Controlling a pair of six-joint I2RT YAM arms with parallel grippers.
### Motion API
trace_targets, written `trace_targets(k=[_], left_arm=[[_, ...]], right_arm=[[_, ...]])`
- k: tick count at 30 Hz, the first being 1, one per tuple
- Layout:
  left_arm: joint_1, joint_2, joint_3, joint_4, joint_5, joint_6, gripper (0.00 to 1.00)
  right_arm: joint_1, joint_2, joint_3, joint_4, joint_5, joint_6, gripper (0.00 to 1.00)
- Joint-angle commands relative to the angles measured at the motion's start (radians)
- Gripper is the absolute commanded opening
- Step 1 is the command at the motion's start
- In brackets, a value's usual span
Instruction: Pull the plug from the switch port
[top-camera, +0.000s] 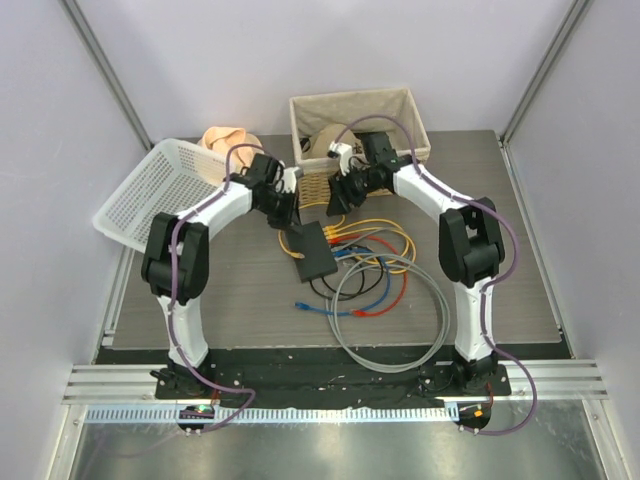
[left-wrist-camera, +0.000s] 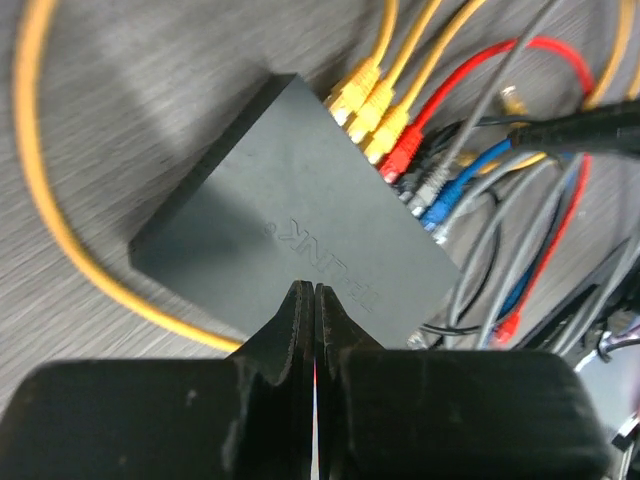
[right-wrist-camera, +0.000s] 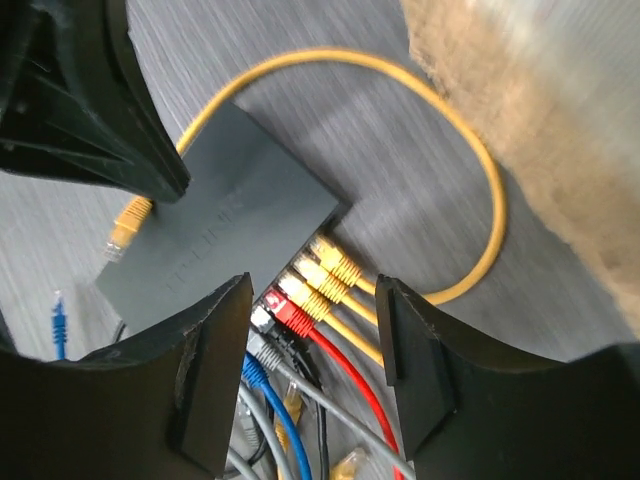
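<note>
The switch (top-camera: 310, 250) is a flat black box lying mid-table, also seen from the left wrist (left-wrist-camera: 290, 230) and the right wrist (right-wrist-camera: 225, 225). A row of plugs fills its right edge: three yellow plugs (right-wrist-camera: 330, 270), a red plug (right-wrist-camera: 290, 312), then a grey and a blue plug (right-wrist-camera: 255, 370). My left gripper (left-wrist-camera: 313, 290) is shut and empty, its tips a little above the switch's top (right-wrist-camera: 165, 185). My right gripper (right-wrist-camera: 315, 315) hovers open above the plug row, the red and yellow plugs showing between its fingers (right-wrist-camera: 415, 350); it touches none of them.
A woven basket (top-camera: 360, 115) stands at the back, close behind my right gripper (top-camera: 343, 195). A white plastic basket (top-camera: 150, 190) leans at the back left. Loose yellow, red, blue and grey cables (top-camera: 390, 310) sprawl right of and in front of the switch.
</note>
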Motion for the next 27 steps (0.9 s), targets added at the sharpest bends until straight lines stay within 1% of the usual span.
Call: trace_targets(k=[1, 2, 4, 6, 9, 13, 16, 21, 24, 27], left_arm=[[-0.006, 0.055, 0.026, 0.033, -0.049, 0.026, 0.0], [-0.006, 0.066, 0.022, 0.039, -0.082, 0.023, 0.0], [-0.006, 0.089, 0.014, 0.058, -0.115, -0.017, 0.0], [-0.007, 0.102, 0.005, 0.084, -0.103, -0.04, 0.0], [-0.012, 0.128, -0.004, 0.102, -0.122, -0.048, 0.0], [-0.012, 0.139, -0.026, 0.114, -0.135, -0.042, 0.0], [-0.012, 0.135, -0.044, 0.116, -0.146, -0.042, 0.0], [-0.01, 0.116, -0.078, 0.137, -0.149, -0.048, 0.0], [-0.012, 0.099, -0.095, 0.131, -0.147, -0.037, 0.0], [-0.012, 0.088, -0.115, 0.139, -0.146, -0.032, 0.0]], right_arm=[[0.002, -0.131, -0.21, 0.253, 0.019, 0.022, 0.6], [0.003, -0.139, -0.242, 0.302, 0.034, 0.021, 0.59], [0.005, -0.141, -0.291, 0.326, 0.054, 0.039, 0.59], [0.011, -0.132, -0.311, 0.358, 0.071, 0.061, 0.58], [0.028, -0.121, -0.346, 0.418, 0.108, 0.094, 0.57], [0.048, -0.086, -0.308, 0.456, 0.114, 0.151, 0.6], [0.066, -0.063, -0.274, 0.467, 0.12, 0.153, 0.61], [0.072, 0.022, -0.207, 0.475, 0.125, 0.17, 0.62], [0.072, 0.052, -0.202, 0.462, 0.128, 0.157, 0.63], [0.072, 0.051, -0.226, 0.465, 0.091, 0.17, 0.63]])
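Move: Beneath the left hand's closed fingers lies the switch, its middle about 4 cm right, 2 cm back and 5 cm down; the loose yellow plug lies 1 cm right, 4 cm back and 6 cm down. The outermost plugged-in yellow plug is some 3 cm ahead, 8 cm right and 5 cm down of that hand. From the open right hand, this plug sits 3 cm left, 2 cm back and 8 cm below, the switch 7 cm left, 7 cm back, 8 cm down, the basket 16 cm ahead, 5 cm right, 2 cm down. Sinking about 4 cm, the shut left fingers come down onto the switch's top near its far end, edge forward 2 cm at that height and stay there. The right hand, fingers kept open, drops some 6 cm while drawing back slightly, lifts a little as it swings left and forward, then sinks again close over the outermost plugged-in yellow plug. ##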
